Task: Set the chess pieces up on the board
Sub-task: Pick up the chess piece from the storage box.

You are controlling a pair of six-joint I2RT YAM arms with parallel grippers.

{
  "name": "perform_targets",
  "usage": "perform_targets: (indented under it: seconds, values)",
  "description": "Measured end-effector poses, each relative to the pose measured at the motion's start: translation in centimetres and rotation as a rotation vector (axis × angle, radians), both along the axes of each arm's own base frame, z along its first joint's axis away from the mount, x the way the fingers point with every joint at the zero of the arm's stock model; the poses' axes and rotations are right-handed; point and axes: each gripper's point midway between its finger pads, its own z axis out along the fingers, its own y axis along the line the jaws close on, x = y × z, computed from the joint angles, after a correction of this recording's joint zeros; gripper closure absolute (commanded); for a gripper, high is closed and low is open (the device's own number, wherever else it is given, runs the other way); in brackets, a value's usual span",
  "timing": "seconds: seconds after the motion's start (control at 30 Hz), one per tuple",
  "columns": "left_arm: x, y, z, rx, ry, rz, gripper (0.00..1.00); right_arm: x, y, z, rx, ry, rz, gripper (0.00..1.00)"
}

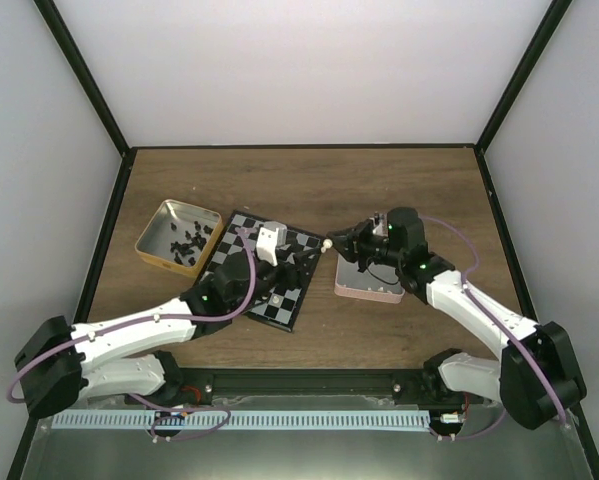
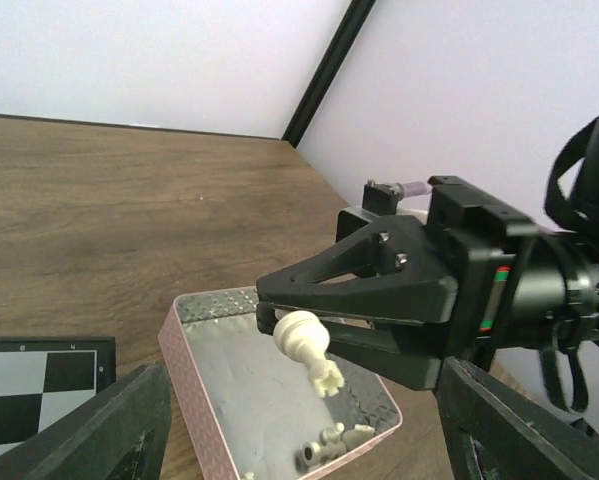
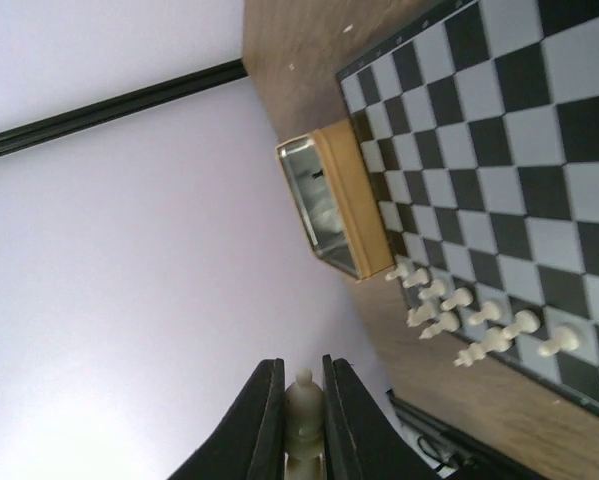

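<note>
My right gripper is shut on a cream-white chess piece, which stands pinched between its two dark fingers. The left wrist view shows that same piece sticking out of the right gripper, tilted above the pink tin. My left gripper faces it, open wide, with its fingers at the frame's bottom corners and nothing between them. In the top view the two grippers meet beside the board's right edge. Several white pieces stand in rows on the board.
A yellow tin with several black pieces sits left of the board. The pink tin lies right of the board, with a few pale pieces in its near corner. Dark frame rails and pale walls enclose the wooden table.
</note>
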Motion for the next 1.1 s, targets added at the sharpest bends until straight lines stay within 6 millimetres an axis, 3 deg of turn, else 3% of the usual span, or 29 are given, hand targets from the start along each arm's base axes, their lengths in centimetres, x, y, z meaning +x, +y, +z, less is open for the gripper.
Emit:
perform_targets:
  seconds: [0.23, 0.8, 1.1]
  values:
    - [0.4, -1.1, -1.0, -0.029, 0.047, -0.006, 0.29, -0.5, 0.9, 1.6, 0.079, 0.020, 0.016, 0.95]
    - [0.9, -2.6, -1.6, -0.106, 0.140, -0.009, 0.68, -0.9, 1.8, 2.6, 0.099, -0.003, 0.052, 0.94]
    - [1.3, -2.5, -1.0, -0.116, 0.132, 0.015, 0.70, -1.0, 2.0, 2.5, 0.088, -0.009, 0.061, 0.94]
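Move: The white chess piece that my left hand wants is held in my right fingertips, about 4 cm ahead, 5 cm to the right and 3 cm below the left hand. For the right hand, the open left gripper waits some 5 cm to its left, 4 cm back and 3 cm up. From the left hand, the storage box lies about 17 cm right and 2 cm back, and the board's middle 11 cm left and 2 cm back, both about 22 cm lower. I bring my two hands together in the air for a handover: the left goes about 3 cm to the right, also a little forward and down, its fingertips tipping down some 10 degrees, and narrows its wide-open fingers to about a third around the piece. My right hand keeps its pinch and rises about 2.5 cm while easing 2 cm left, towards the left gripper. ##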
